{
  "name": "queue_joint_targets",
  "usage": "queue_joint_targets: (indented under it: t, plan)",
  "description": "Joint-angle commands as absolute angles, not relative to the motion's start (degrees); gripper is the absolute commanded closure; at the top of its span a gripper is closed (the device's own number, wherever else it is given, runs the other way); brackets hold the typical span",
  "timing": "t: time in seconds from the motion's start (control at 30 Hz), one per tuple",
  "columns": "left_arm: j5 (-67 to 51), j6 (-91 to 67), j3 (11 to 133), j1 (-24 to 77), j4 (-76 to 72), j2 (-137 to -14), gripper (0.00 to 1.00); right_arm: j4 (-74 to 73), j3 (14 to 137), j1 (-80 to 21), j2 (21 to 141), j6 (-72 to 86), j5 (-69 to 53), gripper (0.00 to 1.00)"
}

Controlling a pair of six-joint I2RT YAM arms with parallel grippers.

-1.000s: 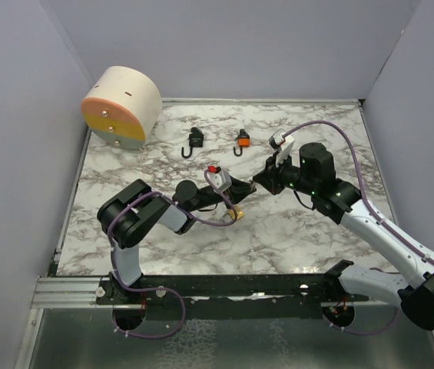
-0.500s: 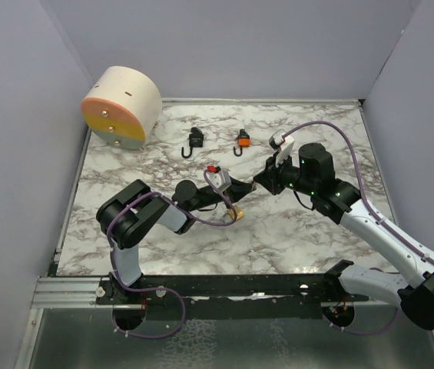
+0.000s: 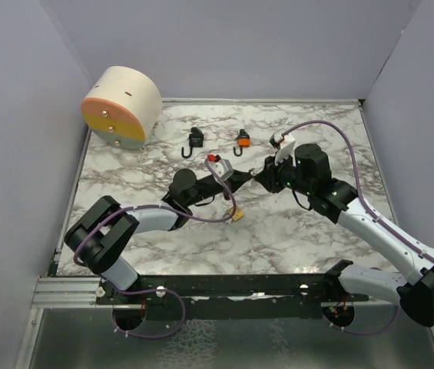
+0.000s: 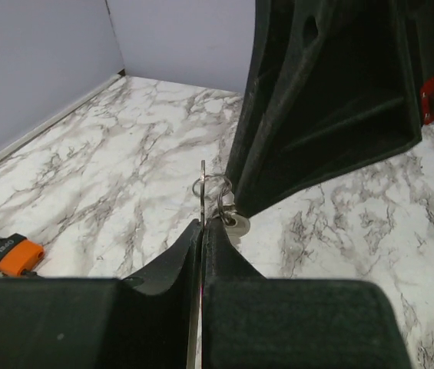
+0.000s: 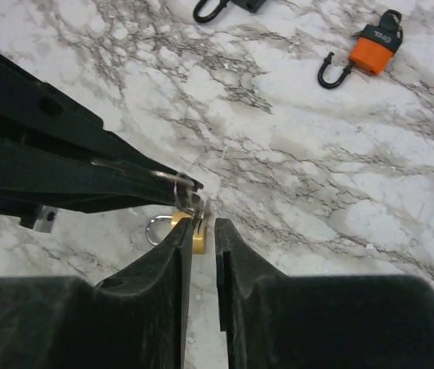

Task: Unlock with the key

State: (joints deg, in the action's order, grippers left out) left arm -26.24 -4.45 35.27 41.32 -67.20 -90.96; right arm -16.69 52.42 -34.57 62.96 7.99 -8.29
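Observation:
My left gripper (image 4: 203, 223) is shut on the key (image 4: 202, 183), a thin blade seen edge-on, with its ring (image 4: 215, 184) hanging past the tips. In the top view the left gripper (image 3: 247, 179) meets my right gripper (image 3: 260, 178) tip to tip above the table's middle. My right gripper (image 5: 201, 224) stands slightly open, its left tip against the keyring (image 5: 180, 184) and the narrow gap bare. A brass padlock (image 5: 199, 244) lies on the marble just below the tips; in the top view the padlock (image 3: 238, 217) rests alone, held by neither gripper.
An orange padlock (image 3: 242, 139) and a black padlock (image 3: 194, 138) lie at the back centre of the marble table (image 3: 309, 231). A round cream and orange box (image 3: 120, 106) stands at the back left corner. Grey walls close three sides.
My left gripper has closed fully on the key, and its arm has stretched out lower with the elbow swung left. The right jaws have parted a little.

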Motion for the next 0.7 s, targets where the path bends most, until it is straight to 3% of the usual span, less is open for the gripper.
queue_joint_targets:
  t: [0.0,0.1,0.37,0.67]
  plan:
    - [-22.31,-1.81,41.66,40.91,-48.96,-86.18,1.00,-18.00,52.34,-34.35,63.27,10.21,-2.33,0.73]
    - [-21.97,-0.83,44.22,40.95,-41.04,-84.95,1.00,-15.87,51.05,-34.33,60.30,11.10,-0.10,0.61]
    - [-28.18,-1.77,47.70,40.24,-30.36,-83.72,1.00,-4.64,45.40,-32.92,52.31,11.71,0.58,0.61]
    - [-32.61,-7.23,46.41,39.03,-28.59,-82.72,1.00,3.27,44.91,-29.94,57.88,14.04,-11.51,0.61]
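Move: The gold padlock, where the left hand's key belongs, lies roughly 3 cm to the left of the left hand, about level with it fore and aft and some 17 cm below. From that hand the orange padlock is about 27 cm ahead with no sideways offset, the black one 28 cm ahead and 16 cm left, both as low. From the right hand, at the key ring opposite, the gold padlock is about 1 cm ahead, 5 cm left and 17 cm down. Forward and up by about 2 cm, then back and down some 4 cm, the left hand carries the keys in its still-shut fingers, ending lower over the gold padlock with its fingers tipped down about 20 degrees. The right fingers open, come free of the key ring and draw off to the right, then rise, tilting up. ##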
